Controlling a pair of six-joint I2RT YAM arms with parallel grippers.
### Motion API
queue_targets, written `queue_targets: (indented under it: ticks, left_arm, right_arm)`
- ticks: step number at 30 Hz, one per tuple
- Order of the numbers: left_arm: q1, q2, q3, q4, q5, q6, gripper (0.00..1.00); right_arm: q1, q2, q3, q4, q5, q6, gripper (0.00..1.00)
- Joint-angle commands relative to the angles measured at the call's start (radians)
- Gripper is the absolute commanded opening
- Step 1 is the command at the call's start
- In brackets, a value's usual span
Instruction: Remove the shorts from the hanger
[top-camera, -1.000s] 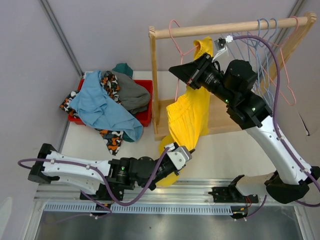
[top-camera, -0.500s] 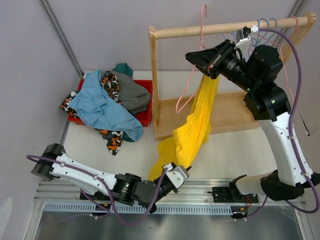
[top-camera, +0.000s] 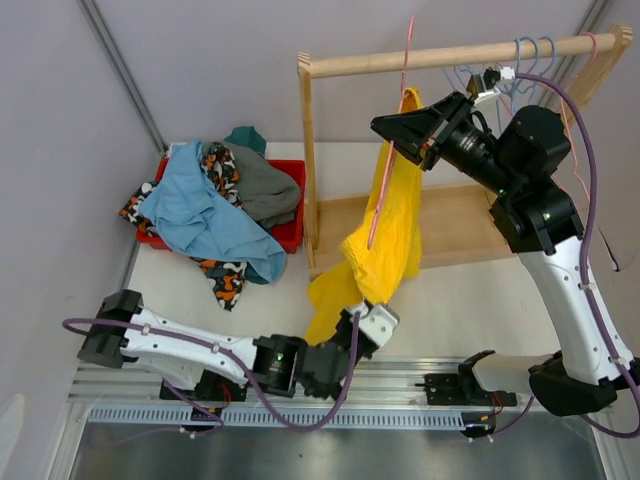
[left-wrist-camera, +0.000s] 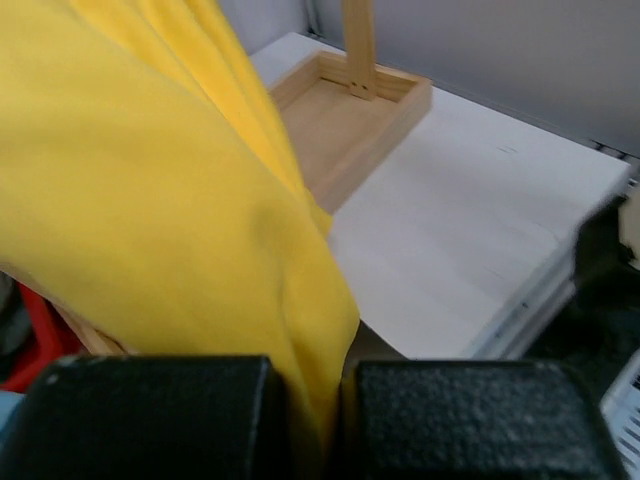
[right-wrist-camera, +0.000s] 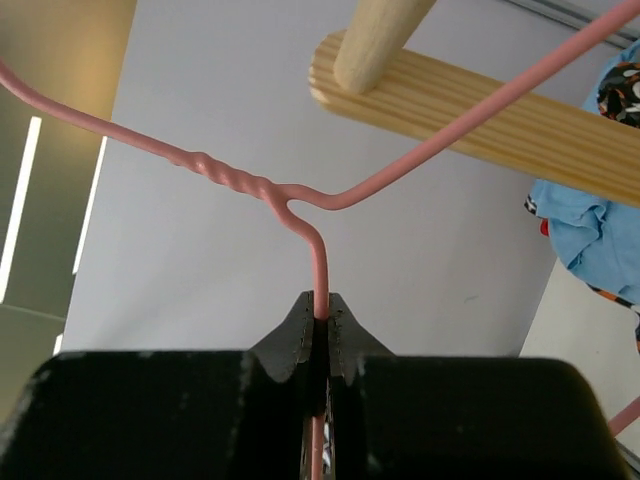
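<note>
The yellow shorts (top-camera: 390, 235) hang stretched from beside my right gripper (top-camera: 398, 130) down to my left gripper (top-camera: 352, 322). My right gripper is shut on one shoulder of a pink wire hanger (top-camera: 384, 190), beside the neck, held up just under the wooden rail (top-camera: 460, 55). In the right wrist view the pads (right-wrist-camera: 336, 318) pinch the hanger (right-wrist-camera: 318, 255). My left gripper (left-wrist-camera: 310, 400) is shut on the shorts' lower edge (left-wrist-camera: 150, 200) near the table's front. The shorts' top still hangs on the wire.
A red bin (top-camera: 290, 235) at the left holds light blue (top-camera: 200, 215), camouflage (top-camera: 222, 170), grey (top-camera: 265, 185) and teal (top-camera: 245, 138) shorts. The rack's wooden base tray (top-camera: 460, 225) lies under the rail. Several empty blue and pink hangers (top-camera: 530, 50) hang at the rail's right end.
My right gripper lifted the hanger up and right to the rail. My left gripper pulled the shorts' lower edge down; the shorts hang longer.
</note>
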Motion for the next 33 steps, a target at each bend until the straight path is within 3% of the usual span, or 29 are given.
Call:
queue_targets:
  ticks: [1,4,7,13,16,19,22,27,33]
  left_arm:
    - [0.135,0.009,0.080,-0.031,0.080,0.043,0.00]
    - [0.299,0.038,0.137,-0.027,0.137,0.085,0.00]
    - [0.387,0.089,0.218,0.010,0.125,0.126,0.00]
    - [0.464,0.175,0.304,0.098,0.094,0.246,0.00]
    - [0.488,0.212,0.320,0.267,-0.027,0.394,0.00]
    - [0.488,0.191,0.309,0.343,-0.026,0.421,0.00]
    - [0.487,0.157,0.300,0.258,-0.051,0.349,0.00]
    - [0.427,-0.032,0.180,0.028,-0.058,0.192,0.00]
    - [0.272,-0.306,0.051,0.049,-0.295,0.413,0.00]
  right_arm:
    - [0.042,-0.078,0.001,0.197,0.010,-0.009,0.00]
    - [0.084,-0.109,-0.007,0.142,0.007,0.025,0.00]
    - [0.101,-0.153,-0.037,0.099,0.012,0.086,0.00]
    - [0.127,-0.262,-0.187,0.180,-0.002,0.247,0.00]
    - [0.161,-0.329,-0.286,0.245,0.039,0.339,0.00]
    - [0.173,-0.360,-0.301,0.216,0.064,0.316,0.00]
    - [0.165,-0.327,-0.289,0.222,0.032,0.290,0.00]
    - [0.101,-0.195,-0.212,0.245,-0.061,0.217,0.00]
    - [-0.005,-0.023,-0.122,0.303,-0.183,0.235,0.00]
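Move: The left hand grips the yellow shorts' lower end. The red bin they are headed for lies roughly 33 cm ahead, 30 cm left and 24 cm below; the pink hanger is some 17 cm ahead, 3 cm left and 25 cm above. The right hand holds that hanger by its neck, with the shorts' middle about 8 cm back, straight below by 13 cm, and the stand's left post 13 cm ahead, 11 cm left, 25 cm lower. Left, gripping shorts, swings 19 cm forward, then back-left; right draws the hanger 12 cm back, then forward. ##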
